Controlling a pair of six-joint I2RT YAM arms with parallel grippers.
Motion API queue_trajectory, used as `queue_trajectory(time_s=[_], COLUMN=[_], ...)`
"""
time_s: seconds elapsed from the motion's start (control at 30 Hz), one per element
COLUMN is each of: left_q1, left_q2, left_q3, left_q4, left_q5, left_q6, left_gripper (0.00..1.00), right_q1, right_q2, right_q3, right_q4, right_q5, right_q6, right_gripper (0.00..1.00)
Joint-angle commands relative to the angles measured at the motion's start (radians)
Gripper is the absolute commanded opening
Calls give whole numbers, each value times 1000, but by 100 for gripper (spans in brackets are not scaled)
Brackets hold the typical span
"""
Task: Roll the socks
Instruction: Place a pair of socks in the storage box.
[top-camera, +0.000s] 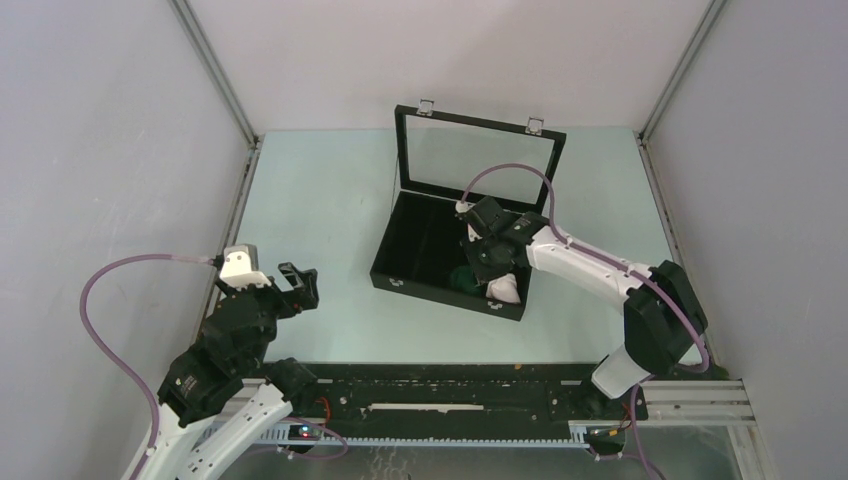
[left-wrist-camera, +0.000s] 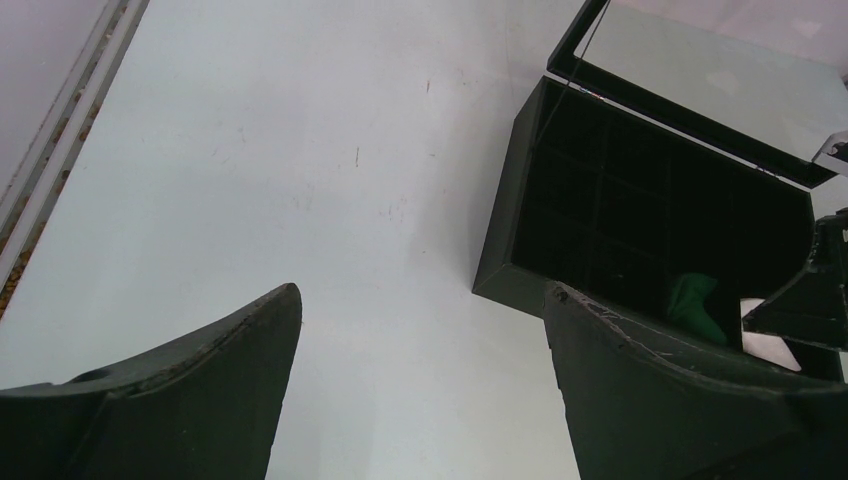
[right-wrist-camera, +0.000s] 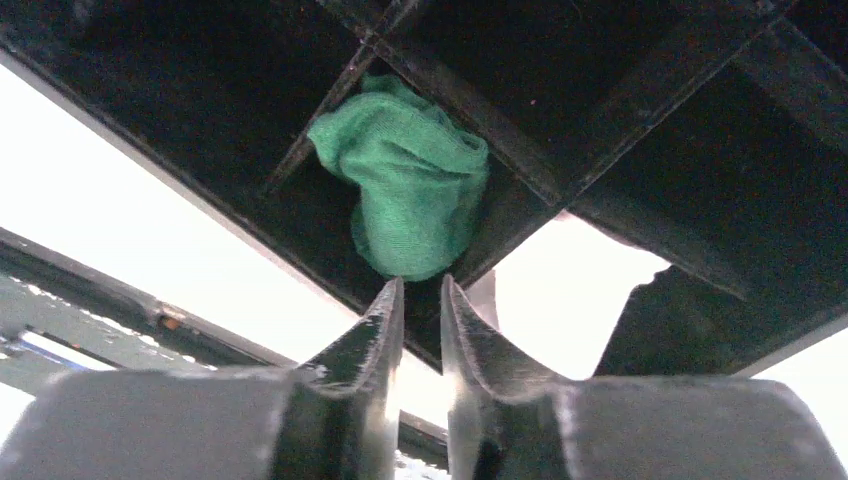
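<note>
The green sock (right-wrist-camera: 415, 185) lies bunched in a compartment near the front wall of the black box (top-camera: 400, 275); it also shows from above (top-camera: 465, 277) and in the left wrist view (left-wrist-camera: 695, 305). The white sock (top-camera: 503, 290) sits in the neighbouring compartment at the box's near right corner, a glaring white patch (right-wrist-camera: 570, 300) in the right wrist view. My right gripper (right-wrist-camera: 421, 285) hangs just above the green sock's lower edge. Its jaws stand a narrow gap apart, with nothing between them. My left gripper (left-wrist-camera: 422, 290) is wide open over bare table, left of the box.
The box's glass lid (top-camera: 478, 150) stands open at the back. Dividers (right-wrist-camera: 470, 105) split the box into small compartments. Metal frame posts and grey walls border the pale table (top-camera: 320, 200). A black rail (top-camera: 450, 390) runs along the near edge.
</note>
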Motion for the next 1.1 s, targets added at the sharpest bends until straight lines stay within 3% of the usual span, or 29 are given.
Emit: queue_trajectory(time_s=[0.0, 0.03, 0.63, 1.07], left_q1=[5, 5, 5, 6], left_q2=[-10, -10, -11, -11], left_q3=[-35, -35, -35, -35], left_q4=[27, 27, 24, 24], left_q5=[1, 1, -4, -8], left_q6=[-5, -5, -7, -9], left_gripper=[95, 95, 95, 95], right_q1=[2, 2, -11, -7], right_q2=[-23, -20, 128, 265], right_q3=[37, 37, 122, 91], right_q4=[14, 25, 146, 185], right_q5=[16, 13, 4, 19], right_q6=[25, 25, 4, -4], right_gripper=[10, 0, 0, 0])
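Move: The rolled green sock in the storage box lies some 6 cm below the right hand, about 2 cm ahead and 3 cm to its left. At the same depth, the white sock is roughly 4 cm to the hand's right, level with it fore and aft; the box's middle is about 7 cm ahead and 5 cm left. From the left hand, the green sock lies some 28 cm right, 9 cm ahead and 22 cm below. The right hand's shut fingertips come down onto the far part of the green sock and begin pressing it into its compartment. Before that the partly open fingers snap fully shut, and the hand glides almost level over the sock, forward and left by about 5 cm, then sinks roughly 3 cm with hardly any wrist turn. ##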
